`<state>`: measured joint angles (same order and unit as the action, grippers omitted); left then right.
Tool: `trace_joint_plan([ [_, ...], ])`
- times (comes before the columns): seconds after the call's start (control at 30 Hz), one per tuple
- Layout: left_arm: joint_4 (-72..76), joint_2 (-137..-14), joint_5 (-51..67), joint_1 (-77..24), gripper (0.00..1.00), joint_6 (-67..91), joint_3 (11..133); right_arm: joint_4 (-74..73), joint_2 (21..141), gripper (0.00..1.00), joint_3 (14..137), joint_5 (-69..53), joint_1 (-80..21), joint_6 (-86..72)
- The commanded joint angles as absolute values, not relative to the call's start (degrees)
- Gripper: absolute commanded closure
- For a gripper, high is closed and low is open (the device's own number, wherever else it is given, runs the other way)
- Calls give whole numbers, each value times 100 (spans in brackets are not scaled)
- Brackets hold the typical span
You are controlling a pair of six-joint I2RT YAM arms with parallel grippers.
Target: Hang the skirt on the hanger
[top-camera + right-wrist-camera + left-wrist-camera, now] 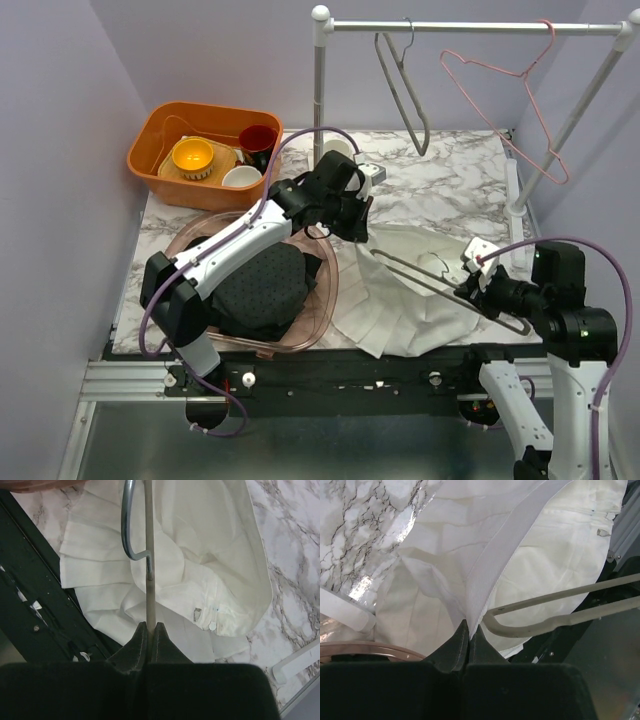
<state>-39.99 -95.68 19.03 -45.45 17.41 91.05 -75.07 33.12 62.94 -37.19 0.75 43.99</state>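
The white skirt (400,295) lies crumpled on the marble table, near its front edge. My left gripper (362,230) is shut on the skirt's ribbed waistband (492,565), lifting that edge; in the left wrist view the left gripper (470,630) pinches the band at the fingertips. A grey hanger (440,288) lies slanted over the skirt. My right gripper (470,287) is shut on its bar. In the right wrist view the right gripper (150,626) clamps the hanger's straight bar (149,555), over the skirt (210,555). One rounded end of the hanger (540,625) sits just right of my left fingertips.
An orange bin (160,135) with bowls and a cup stands at the back left. A clear basket (325,300) with dark clothes sits under my left arm. A clothes rack (319,90) at the back carries a grey hanger (405,95) and a pink hanger (510,100).
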Motion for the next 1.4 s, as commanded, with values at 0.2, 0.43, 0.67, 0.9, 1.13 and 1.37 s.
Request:
trace_joint_plan([
  [0.2, -4069, -9097, 3014, -4719, 100, 1547, 9298, -7348, 4692, 99, 6468, -4500, 97, 5511],
  [0.43, -3947, -9219, 3630, -4869, 100, 1626, 9466, -6621, 5228, 100, 6671, -5079, 88, 5423],
  [0.67, -3709, -9193, 3604, -4878, 100, 1889, 9553, -5951, 5415, 99, 6179, -4809, 79, 5142],
  [0.9, -3604, -9027, 3568, -4878, 100, 2223, 9755, -5476, 4634, 99, 5898, -3613, 88, 4422],
  [1.13, -4157, -9026, 2708, -4869, 100, 2048, 10195, -6430, 4272, 99, 6284, -3768, 97, 4868],
  [1.37, -3990, -9421, 3006, -5088, 100, 2382, 10502, -6092, 4455, 99, 6240, -4456, 97, 4229],
])
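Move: The left hand already pinches the skirt's waistband; the hanger's left end is about 2 cm back, 2 cm right and 2 cm below it. The right hand, gripping the hanger's middle, has that pinched waist corner about 9 cm ahead, 20 cm left and 3 cm lower, with the skirt's spread body 2 cm ahead, 6 cm left and 18 cm below. The tub lies some 25 cm left and 5 cm back of the left hand, 19 cm below. The right hand keeps its grip and pushes the hanger forward about 7.5 cm, drifting slightly left and dipping, then eases back 2 cm while rising about 3 cm. Against it the left hand, still pinching the waistband, first draws back about 5 cm while rising and turning slightly clockwise, then lifts nearly straight up to some 10 cm in all, bringing the waist opening over the hanger's left end. ##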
